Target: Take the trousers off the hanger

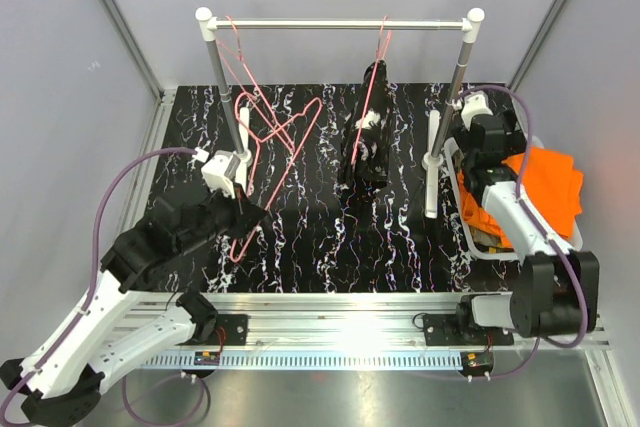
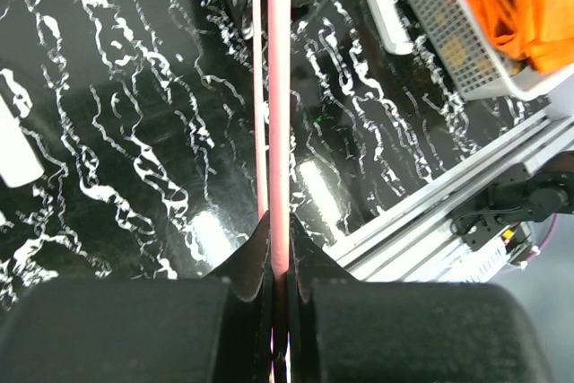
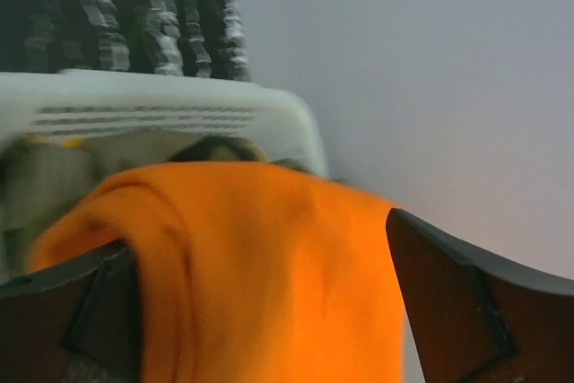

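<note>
Black trousers with white markings (image 1: 368,132) hang from a pink hanger (image 1: 381,47) on the rail. Bright orange trousers (image 1: 548,185) lie heaped in the white basket (image 1: 585,237) at the right, and a bit of olive-brown cloth (image 3: 213,148) shows under them. My right gripper (image 3: 256,235) hovers just over the orange trousers (image 3: 269,284). It is open, with its fingers spread wide on either side of the cloth. My left gripper (image 2: 280,230) is shut on the thin bar of a bare pink hanger (image 2: 279,87) high over the table; in the top view that gripper (image 1: 245,215) is at front left.
A white-footed clothes rack (image 1: 340,23) spans the back of the black marbled table (image 1: 330,237), its posts at left and right. More bare pink hangers (image 1: 232,47) hang at the rail's left end. The basket's mesh wall (image 2: 439,24) stands right of the table; an aluminium rail runs along the front.
</note>
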### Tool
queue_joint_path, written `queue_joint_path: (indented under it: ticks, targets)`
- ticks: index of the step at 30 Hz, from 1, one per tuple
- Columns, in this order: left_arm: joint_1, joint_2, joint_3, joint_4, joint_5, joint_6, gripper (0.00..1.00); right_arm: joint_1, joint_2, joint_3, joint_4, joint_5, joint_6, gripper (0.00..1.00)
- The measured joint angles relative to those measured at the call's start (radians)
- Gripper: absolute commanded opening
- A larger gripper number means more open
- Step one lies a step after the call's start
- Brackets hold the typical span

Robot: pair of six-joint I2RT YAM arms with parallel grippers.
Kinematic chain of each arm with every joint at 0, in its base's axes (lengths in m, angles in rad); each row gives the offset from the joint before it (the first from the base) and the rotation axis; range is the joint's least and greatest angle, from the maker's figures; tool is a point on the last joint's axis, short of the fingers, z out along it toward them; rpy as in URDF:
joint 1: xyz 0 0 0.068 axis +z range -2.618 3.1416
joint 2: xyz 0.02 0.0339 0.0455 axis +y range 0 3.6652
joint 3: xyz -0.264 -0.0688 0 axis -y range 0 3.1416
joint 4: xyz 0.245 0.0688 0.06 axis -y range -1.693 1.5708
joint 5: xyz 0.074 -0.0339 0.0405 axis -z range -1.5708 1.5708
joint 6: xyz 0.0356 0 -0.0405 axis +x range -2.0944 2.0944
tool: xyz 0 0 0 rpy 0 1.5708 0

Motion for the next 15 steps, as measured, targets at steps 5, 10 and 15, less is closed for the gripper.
queue_joint_path:
  ticks: [5,10,15]
  targets:
    - [0.0,0.051,0.067,-0.04,-0.039,0.0,0.0,-0.026,-0.12,0.142,-0.333,-0.22,0.356,0.99]
    - [0.0,0.115,0.198,-0.068,-0.069,0.003,0.0,-0.117,-0.259,0.167,-0.457,-0.409,0.697,0.99]
    - [0.0,0.15,0.325,-0.104,-0.083,0.003,0.0,-0.222,-0.198,0.166,-0.537,-0.333,1.012,0.99]
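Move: The left hand holds the bare pink hanger; the left part of the rack's rod lies about 26 cm ahead, 8 cm left and some 16 cm above, with the black trousers about 26 cm ahead and 18 cm right, level in height. From the empty right hand, the orange trousers lie about 9 cm back, 4 cm right and 14 cm below; the basket's middle is 8 cm back, 2 cm right and 17 cm below, and the rack's right post 4 cm ahead, 15 cm left. Keeping its pinch on the hanger's long bar, the left hand eases forward a little and then climbs ever faster, about 8 cm in all, carrying the hook end up towards the rod next to the hanger already hung there. The right hand, its fingers still wide open after the release, draws back some 4 cm above the basket, rising about 5 cm and swinging left before dropping and swinging back right, while it rolls some 55 degrees with its left side coming up and its fingers dip a little. ##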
